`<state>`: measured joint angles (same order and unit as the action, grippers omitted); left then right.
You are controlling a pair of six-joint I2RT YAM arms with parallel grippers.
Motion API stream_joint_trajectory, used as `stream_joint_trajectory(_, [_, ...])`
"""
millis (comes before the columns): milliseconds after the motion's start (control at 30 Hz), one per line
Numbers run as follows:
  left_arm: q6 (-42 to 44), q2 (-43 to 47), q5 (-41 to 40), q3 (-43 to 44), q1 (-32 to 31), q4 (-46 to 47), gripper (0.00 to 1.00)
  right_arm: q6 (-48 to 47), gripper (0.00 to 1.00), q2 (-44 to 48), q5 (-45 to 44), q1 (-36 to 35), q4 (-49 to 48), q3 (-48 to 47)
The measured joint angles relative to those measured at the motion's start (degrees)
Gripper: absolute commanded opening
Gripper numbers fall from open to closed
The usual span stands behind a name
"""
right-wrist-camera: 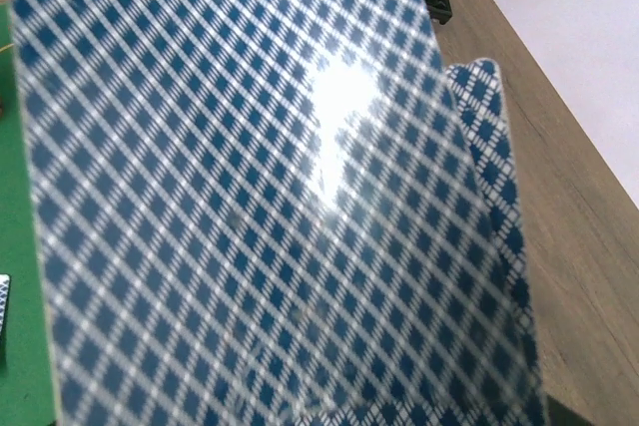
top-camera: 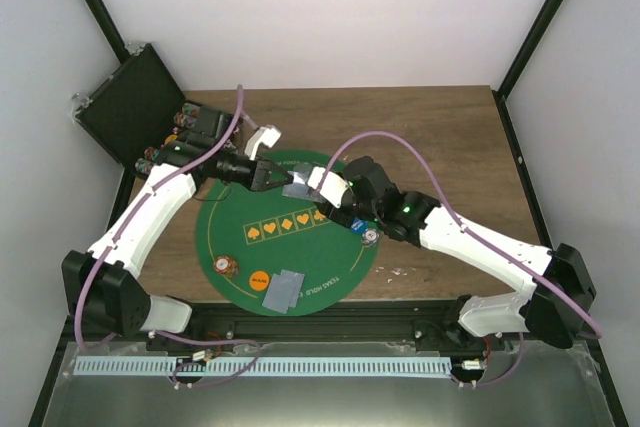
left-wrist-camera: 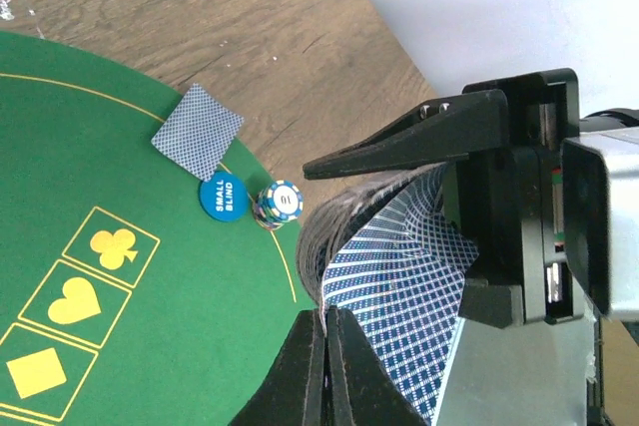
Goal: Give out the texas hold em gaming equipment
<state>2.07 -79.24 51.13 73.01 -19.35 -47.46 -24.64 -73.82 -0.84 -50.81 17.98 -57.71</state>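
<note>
Over the far part of the round green mat (top-camera: 235, 237), my right gripper (top-camera: 322, 185) is shut on a deck of blue-checked cards (left-wrist-camera: 344, 216). My left gripper (left-wrist-camera: 327, 318) is shut on the edge of the deck's top card (left-wrist-camera: 399, 286), which bends away from the stack. In the right wrist view, card backs (right-wrist-camera: 250, 197) fill the frame and hide the fingers. On the mat's right side lie one face-down card (left-wrist-camera: 198, 131), a blue "small blind" disc (left-wrist-camera: 223, 197) and a short chip stack (left-wrist-camera: 280, 205). Near the front edge are face-down cards (top-camera: 283, 290), an orange disc (top-camera: 258, 279) and a chip stack (top-camera: 226, 266).
An open black case (top-camera: 130, 107) with rows of chips (top-camera: 190, 132) stands at the table's far left corner. The mat carries a row of yellow suit boxes (top-camera: 285, 223). Bare wooden table (top-camera: 450, 147) lies to the right of the mat.
</note>
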Motion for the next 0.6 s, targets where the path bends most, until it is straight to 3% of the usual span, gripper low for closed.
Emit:
stream_joint_trajectory(367, [0.6,2.2,5.7,1.6,5.8,-1.7,0.0,0.1,0.48,1.1,-0.9,6.5,0.2,0.5])
stream_joint_trajectory(600, [-6.7,3.5,10.1,0.6,12.5,3.5,0.0,1.2,0.48,1.7,-3.1,11.1,0.7,0.5])
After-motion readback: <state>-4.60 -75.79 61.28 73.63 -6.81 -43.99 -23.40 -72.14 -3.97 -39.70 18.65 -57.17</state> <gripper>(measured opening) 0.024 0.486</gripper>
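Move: My left hand, shut on a card at the deck, has the lone card by the small blind about 10 cm ahead, 20 cm to its right and some 23 cm below. The deck in my right fingers is about 6 cm to its right, level fore and aft, 3 cm lower. The small blind button lies 5 cm ahead and 18 cm right of it. From my right hand, the lone card is roughly 11 cm ahead, 12 cm right and 19 cm down. I draw the pinched card off the deck by parting my hands: my left hand, still shut tight, lifts and pulls left about 5 cm each way, bending forward late, its fingers tilting up towards level and swinging forward. My right hand keeps its grip on the deck and carries it level, forward and right, some 9 cm, turning about 15 degrees clockwise. ##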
